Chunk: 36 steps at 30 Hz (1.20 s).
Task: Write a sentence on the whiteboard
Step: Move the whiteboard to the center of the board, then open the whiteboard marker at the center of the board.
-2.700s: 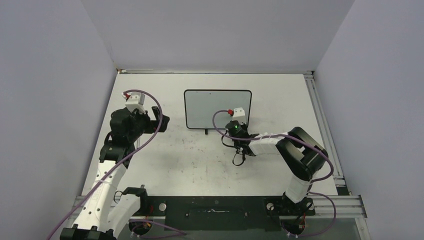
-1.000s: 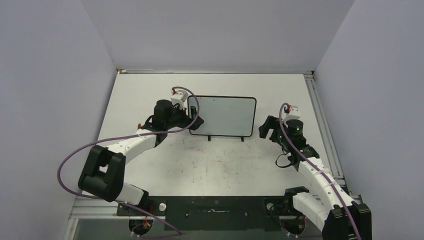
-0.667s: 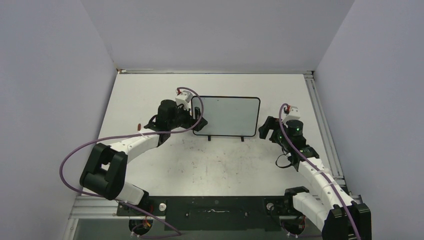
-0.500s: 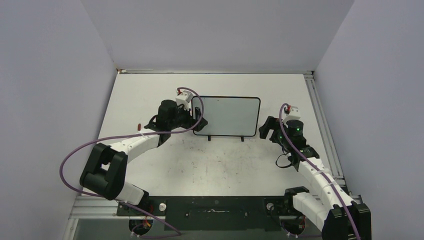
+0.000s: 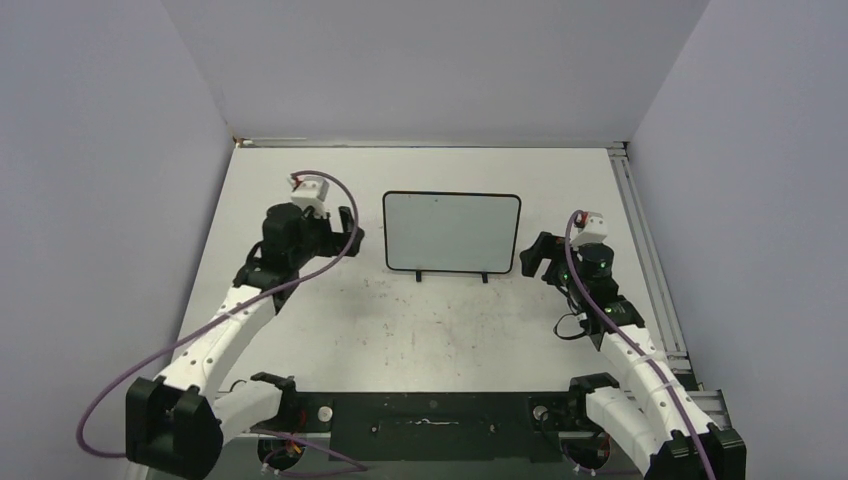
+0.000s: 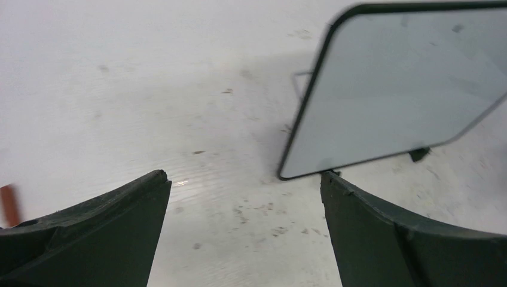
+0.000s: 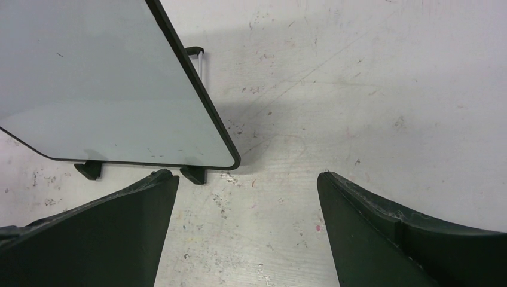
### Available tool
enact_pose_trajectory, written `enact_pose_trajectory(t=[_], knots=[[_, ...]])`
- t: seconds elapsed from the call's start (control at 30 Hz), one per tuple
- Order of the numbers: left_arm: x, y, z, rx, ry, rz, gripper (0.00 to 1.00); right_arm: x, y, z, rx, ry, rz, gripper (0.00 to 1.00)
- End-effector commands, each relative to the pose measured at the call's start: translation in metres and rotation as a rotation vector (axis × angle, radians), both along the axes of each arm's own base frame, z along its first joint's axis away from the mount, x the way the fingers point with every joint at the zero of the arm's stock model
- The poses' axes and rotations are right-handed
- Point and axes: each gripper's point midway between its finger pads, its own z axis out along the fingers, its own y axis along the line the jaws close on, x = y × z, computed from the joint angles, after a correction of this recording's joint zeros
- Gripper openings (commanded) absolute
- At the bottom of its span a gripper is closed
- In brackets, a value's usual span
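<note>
The whiteboard (image 5: 452, 232) stands upright on two small black feet at the table's middle back, its face blank. No sentence shows on it in any view. My left gripper (image 5: 348, 232) hovers just left of the board, open and empty. In the left wrist view the board's (image 6: 394, 95) lower left corner lies just beyond the open left gripper (image 6: 244, 175). My right gripper (image 5: 535, 255) sits close to the board's right edge, also open and empty. In the right wrist view the board (image 7: 107, 84) and both feet (image 7: 192, 174) sit ahead of the open right gripper (image 7: 248, 174).
A small red-brown object (image 6: 7, 203) shows at the left edge of the left wrist view, on the table. The white tabletop (image 5: 440, 320) is scuffed and stained. Grey walls close in the back and sides, and a metal rail (image 5: 640, 240) runs along the right edge.
The board slid slightly right while my left gripper was against its left edge. The left arm has since drawn back to the left, clear of the board. The right arm has risen and moved to the right.
</note>
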Motion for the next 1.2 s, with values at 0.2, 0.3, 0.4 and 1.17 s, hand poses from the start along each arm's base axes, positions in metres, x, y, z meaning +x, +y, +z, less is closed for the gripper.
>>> enact_pose_trajectory(t=[0.2,0.3,0.4,1.17], knots=[[-0.003,0.171,-0.069,0.255,0.324,0.533,0.96,0.001,0.003,0.026,0.03,-0.099,0.02,0.9],[0.003,0.188,-0.094,0.26,0.43,0.561,0.96,-0.001,0.003,0.032,0.033,-0.123,0.019,0.9],[0.003,0.2,-0.115,0.309,0.533,0.587,0.96,-0.002,0.002,0.034,0.033,-0.128,0.017,0.9],[-0.02,0.154,-0.157,0.263,0.763,0.404,0.52,-0.001,-0.002,0.034,0.026,-0.131,-0.012,0.91]])
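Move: The marker lies on the table about 23 cm to the left hand's left, roughly 1 cm farther out and 17 cm below it. The whiteboard stands to that hand's right, its middle about 22 cm over, 5 cm ahead and 9 cm below. From the right hand, the marker is some 62 cm to the left, about 6 cm ahead and 14 cm down. Left hand swings some 18 cm left, tips and drops 16 to the marker, half-closing; right rises 2. ##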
